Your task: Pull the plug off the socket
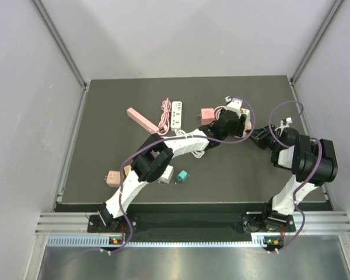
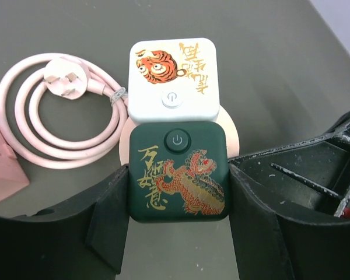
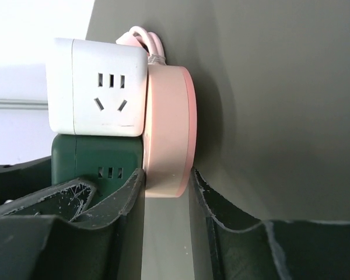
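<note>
A round pink socket (image 3: 169,134) is held just above the dark table with two cube plugs pushed into it. One is white with a tiger print (image 2: 174,79), the other dark green with a dragon print (image 2: 176,175). My left gripper (image 2: 178,201) is shut on the green plug, its fingers pressed against both side faces. My right gripper (image 3: 166,178) is shut on the rim of the pink socket, one finger on each flat face. In the top view both grippers meet at the socket (image 1: 240,127) at the back right of the table.
The socket's pink cord (image 2: 58,111) lies coiled to its left, beside a pink cube adapter (image 2: 3,169). Further left are a white power strip (image 1: 177,114) and a pink power strip (image 1: 143,119). Small adapters (image 1: 112,178) (image 1: 182,175) lie near the left arm's base.
</note>
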Controlling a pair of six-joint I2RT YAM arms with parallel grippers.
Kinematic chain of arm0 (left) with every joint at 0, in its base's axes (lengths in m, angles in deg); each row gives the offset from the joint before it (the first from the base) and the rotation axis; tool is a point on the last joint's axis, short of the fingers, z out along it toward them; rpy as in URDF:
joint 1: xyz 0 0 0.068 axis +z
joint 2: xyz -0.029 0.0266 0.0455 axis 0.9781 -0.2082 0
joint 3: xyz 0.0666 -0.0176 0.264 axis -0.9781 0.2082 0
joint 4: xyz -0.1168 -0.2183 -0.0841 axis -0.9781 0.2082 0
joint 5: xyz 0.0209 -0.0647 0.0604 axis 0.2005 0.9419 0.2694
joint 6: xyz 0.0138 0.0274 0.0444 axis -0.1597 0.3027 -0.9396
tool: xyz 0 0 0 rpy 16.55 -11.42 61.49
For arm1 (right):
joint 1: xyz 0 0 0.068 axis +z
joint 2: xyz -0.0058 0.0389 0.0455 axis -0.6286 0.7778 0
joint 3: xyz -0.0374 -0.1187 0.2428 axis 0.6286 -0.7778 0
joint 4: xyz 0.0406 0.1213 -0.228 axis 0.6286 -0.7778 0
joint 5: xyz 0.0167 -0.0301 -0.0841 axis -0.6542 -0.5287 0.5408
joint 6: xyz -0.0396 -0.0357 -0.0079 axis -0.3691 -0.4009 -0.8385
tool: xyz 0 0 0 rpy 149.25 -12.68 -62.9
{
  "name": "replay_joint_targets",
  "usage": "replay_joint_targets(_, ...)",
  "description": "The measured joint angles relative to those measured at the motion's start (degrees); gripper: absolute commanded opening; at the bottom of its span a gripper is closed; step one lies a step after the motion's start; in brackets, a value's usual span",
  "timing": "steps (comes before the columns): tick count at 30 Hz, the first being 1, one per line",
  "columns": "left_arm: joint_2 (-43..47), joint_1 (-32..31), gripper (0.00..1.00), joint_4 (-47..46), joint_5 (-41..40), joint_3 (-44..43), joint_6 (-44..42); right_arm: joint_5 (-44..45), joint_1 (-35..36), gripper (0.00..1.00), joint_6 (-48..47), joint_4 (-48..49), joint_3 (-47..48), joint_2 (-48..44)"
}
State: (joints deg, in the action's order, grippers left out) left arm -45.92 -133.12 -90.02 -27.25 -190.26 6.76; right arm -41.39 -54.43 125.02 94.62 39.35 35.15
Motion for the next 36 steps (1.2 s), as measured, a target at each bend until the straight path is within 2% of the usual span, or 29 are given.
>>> replay_joint_targets(2, -0.7, -0.1, 0.0, 4.6, -0.6, -3.3, -0.5, 1.3, 0.7, 0.0, -1.0, -2.4, 0.9, -0.9)
replay_joint_targets(5, -0.7, 0.5, 0.0, 6.0, 0.5, -3.6, 1.2, 2.1, 1.2, 0.0, -2.2, -5.4, 1.7, -1.5)
replay_joint_targets(13, -0.7, 4.4, 0.0, 4.2, 8.0, -2.8, 12.3, 6.6, 3.0, 0.0, -5.1, -9.5, 4.5, -3.9)
replay_joint_targets(18, -0.7, 6.5, 0.0, -0.8, 13.3, -0.3, 18.1, 8.0, 3.4, 0.0, -6.3, -9.4, 5.4, -4.3)
replay_joint_targets(22, -0.7, 5.7, 0.0, 1.4, 11.5, -1.5, 15.2, 8.3, 3.6, 0.0, -6.7, -9.9, 5.4, -4.5)
replay_joint_targets(30, -1.4, 0.3, 0.0, 16.9, -1.7, -10.2, 1.9, 7.2, 4.2, 0.0, -6.8, -14.5, 5.3, -4.5)
replay_joint_targets(34, -1.6, -0.5, 0.0, 17.6, -0.8, -13.3, 0.8, 9.7, 4.3, 0.0, -8.4, -16.9, 5.2, -4.0)
replay_joint_targets(36, -1.2, -0.2, 0.0, 14.4, 3.2, -13.1, 3.8, 9.8, 4.3, 0.0, -8.5, -16.0, 5.3, -4.1)
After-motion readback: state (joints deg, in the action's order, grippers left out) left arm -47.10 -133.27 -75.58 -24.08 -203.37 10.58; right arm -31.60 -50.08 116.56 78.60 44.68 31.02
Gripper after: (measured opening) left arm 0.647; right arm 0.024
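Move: My left hand already grips the green plug, seated in the round pink socket, whose middle is about 2 cm ahead, 1 cm right and 5 cm below. The white plug stands beside it, some 5 cm ahead and 2 cm right; the pink cable coil lies 7 cm ahead and 6 cm left, the pink cube 5 cm ahead and 12 cm left, both about 6 cm lower. From my right hand, already pinching the near rim, the socket's middle is 3 cm ahead, 4 cm left, about level. I rock the green plug in the socket: my left hand pushes forward about 2.5 cm, rolling its left side down and tipping down some 15 degrees each, then swings back, while my right hand goes forward and up with the rim and comes back down. Then my left jerks up about 3.5 cm and to the right, away from the socket, keeping its hold; my right fingers lose the rim and snap shut empty. ##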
